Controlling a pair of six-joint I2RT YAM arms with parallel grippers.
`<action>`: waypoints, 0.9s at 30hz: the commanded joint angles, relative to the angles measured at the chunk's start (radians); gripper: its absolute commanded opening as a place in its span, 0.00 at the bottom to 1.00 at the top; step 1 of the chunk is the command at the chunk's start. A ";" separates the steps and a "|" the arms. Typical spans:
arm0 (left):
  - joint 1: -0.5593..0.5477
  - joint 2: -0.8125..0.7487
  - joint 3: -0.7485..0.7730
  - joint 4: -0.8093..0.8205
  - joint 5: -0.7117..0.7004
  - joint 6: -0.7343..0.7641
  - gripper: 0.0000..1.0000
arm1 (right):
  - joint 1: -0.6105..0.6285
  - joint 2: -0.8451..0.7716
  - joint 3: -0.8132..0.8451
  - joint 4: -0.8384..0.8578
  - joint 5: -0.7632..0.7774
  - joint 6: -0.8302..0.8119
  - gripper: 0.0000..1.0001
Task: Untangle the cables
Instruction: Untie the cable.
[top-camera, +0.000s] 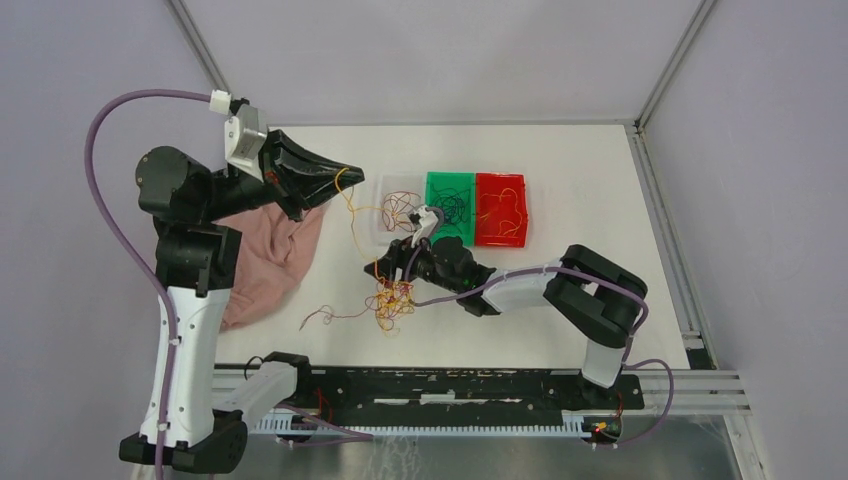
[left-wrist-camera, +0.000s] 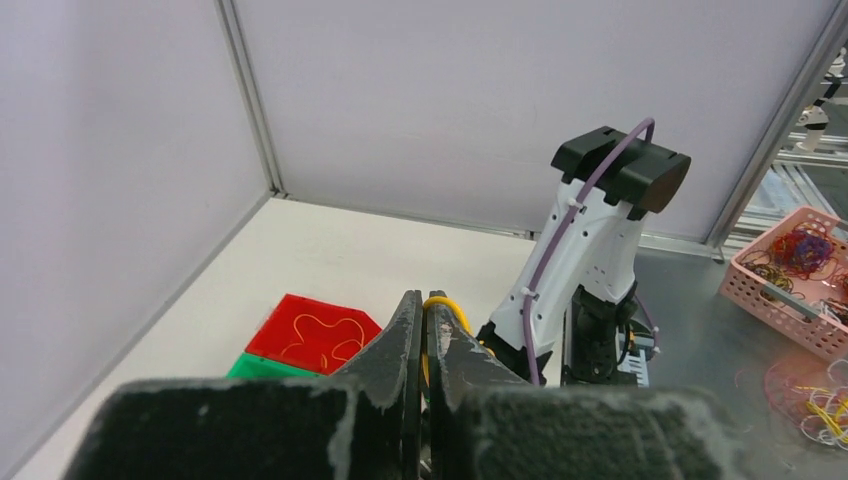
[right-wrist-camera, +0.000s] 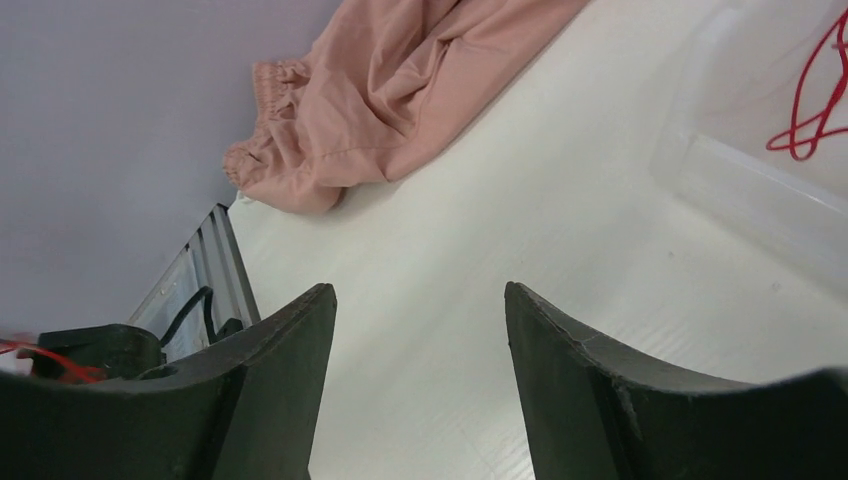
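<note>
A tangle of red, yellow and dark cables (top-camera: 393, 300) lies on the white table near its middle. One yellow cable (top-camera: 352, 222) rises from it to my left gripper (top-camera: 350, 173), which hangs high above the table. In the left wrist view that gripper (left-wrist-camera: 427, 297) is shut on the yellow cable (left-wrist-camera: 447, 305), which loops over the fingertips. My right gripper (top-camera: 392, 268) sits low just above the tangle's far side. In the right wrist view it (right-wrist-camera: 420, 295) stands open over bare table, nothing between its fingers.
A clear tray (top-camera: 384, 228), a green tray (top-camera: 432, 180) and a red tray (top-camera: 522, 205) stand in a row behind the tangle, each with sorted cables. A pink cloth (top-camera: 265, 255) lies at the left. A loose strand (top-camera: 325, 315) trails left of the tangle.
</note>
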 joint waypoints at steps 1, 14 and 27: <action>-0.003 0.013 0.075 0.011 -0.028 -0.037 0.03 | -0.002 0.001 -0.038 0.062 0.031 -0.001 0.69; -0.003 -0.104 -0.204 -0.091 -0.005 0.144 0.03 | -0.139 -0.493 -0.042 -0.172 -0.022 -0.186 0.72; -0.004 -0.110 -0.228 -0.148 0.001 0.220 0.03 | -0.139 -0.586 0.007 -0.021 -0.249 -0.025 0.72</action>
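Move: My left fingers hold the yellow cable's loop high up, roughly 6 cm back from my open right hand, about 1 cm to its right and 36 cm above. The tangle lies about 12 cm below the right hand, 2 cm back and 2 cm to its right; from my left hand it is some 5 cm ahead, 3 cm right and 48 cm down. The clear tray sits roughly 20 cm ahead of the right hand, 4 cm right and 12 cm below. I dip my right hand a couple of centimetres beside the yellow strand, then swing it up just over 20 cm and about 9 cm right, clear of the tangle and up near the loop, fingers still wide open and tilting upward some 25 degrees. My left hand keeps its pinch on the loop and, after a slight rise, lowers it about 8 cm. ##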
